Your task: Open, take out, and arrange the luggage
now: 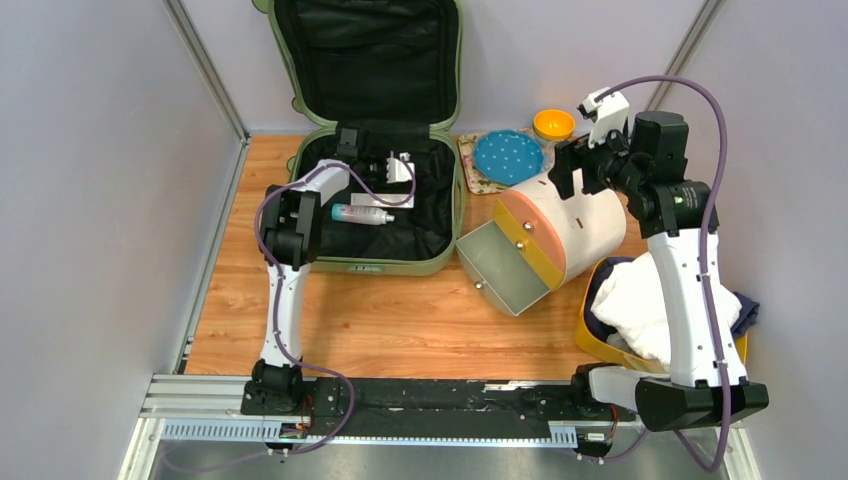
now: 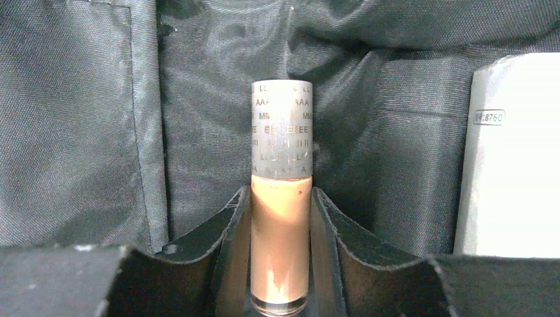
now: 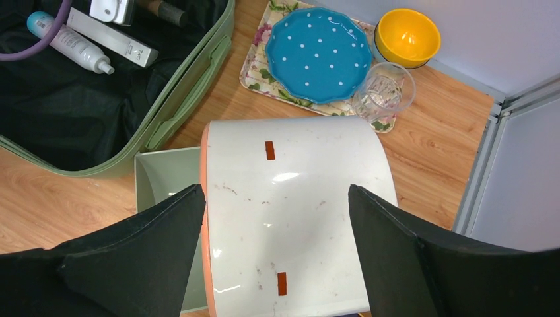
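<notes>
The sage-green luggage [image 1: 380, 265] lies open at the back left, its lid propped against the wall and its black lining [image 2: 79, 132] showing. My left gripper [image 1: 352, 148] reaches into it. Its fingers [image 2: 280, 264] press both sides of a beige foundation bottle [image 2: 280, 218] with a silver cap. A white box [image 2: 512, 165] lies just to the right of the bottle, and a white-capped bottle [image 1: 362, 214] with a teal base lies lower in the case. My right gripper [image 3: 276, 218] hangs open above the round cream-and-orange drawer box [image 3: 297, 198], holding nothing.
The drawer box [image 1: 585, 225] has its lowest drawer [image 1: 500, 265] pulled out toward the luggage. Behind it are a floral mat [image 1: 475, 180] with a blue dotted plate [image 1: 508, 155], a glass [image 3: 383, 92] and a yellow bowl [image 1: 553, 124]. A yellow tray [image 1: 600, 340] of white cloth [image 1: 640, 305] sits at right.
</notes>
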You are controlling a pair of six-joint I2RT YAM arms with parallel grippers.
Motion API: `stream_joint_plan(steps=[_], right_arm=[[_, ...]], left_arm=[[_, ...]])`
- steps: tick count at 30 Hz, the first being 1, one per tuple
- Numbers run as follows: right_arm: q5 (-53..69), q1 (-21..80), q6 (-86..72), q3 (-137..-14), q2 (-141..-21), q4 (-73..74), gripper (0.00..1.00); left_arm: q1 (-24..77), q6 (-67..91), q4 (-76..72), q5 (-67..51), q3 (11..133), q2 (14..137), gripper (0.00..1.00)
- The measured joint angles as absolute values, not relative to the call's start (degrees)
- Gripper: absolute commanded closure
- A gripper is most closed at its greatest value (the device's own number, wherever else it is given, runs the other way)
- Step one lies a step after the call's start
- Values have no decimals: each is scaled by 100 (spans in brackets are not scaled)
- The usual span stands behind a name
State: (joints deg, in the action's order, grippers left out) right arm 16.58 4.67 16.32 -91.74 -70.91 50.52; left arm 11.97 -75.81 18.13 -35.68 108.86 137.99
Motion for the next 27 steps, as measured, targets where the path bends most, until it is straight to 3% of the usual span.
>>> stream_joint_plan(steps=[12, 18, 27], right_arm=[[1706, 469, 1627, -9085, -7030, 4984, 16], [1708, 454, 1623, -9072, -7037, 4967, 16], [2001, 235, 1522, -9070, -7039, 4875, 16]], left_arm=[[1199, -5343, 974, -3437, 9824, 12772, 100], [1288, -3214, 947, -3020, 9751, 11834, 100], [2329, 580, 1131, -1691, 8219, 9738, 100]])
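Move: The left hand, low in the suitcase, already holds the foundation bottle. The open drawer it is taken to lies about 25 cm back and 26 cm to the right, nearly level. The suitcase's right rim is some 16 cm right, 5 cm back and 4 cm up; the white box lies about 6 cm back and 2 cm left, the tube 11 cm back and 6 cm left. The drawer is about 11 cm left of the right hand, neither ahead nor back, some 31 cm below. Keeping its pinch on the foundation bottle, the left hand lifts it off the suitcase lining, slowly at first, then fast, some 18 cm up. It draws back about 15 cm and, late on, swings right towards the open drawer, the wrist rolling roughly 70 degrees counter-clockwise while the fingers still point forward, right and down. ##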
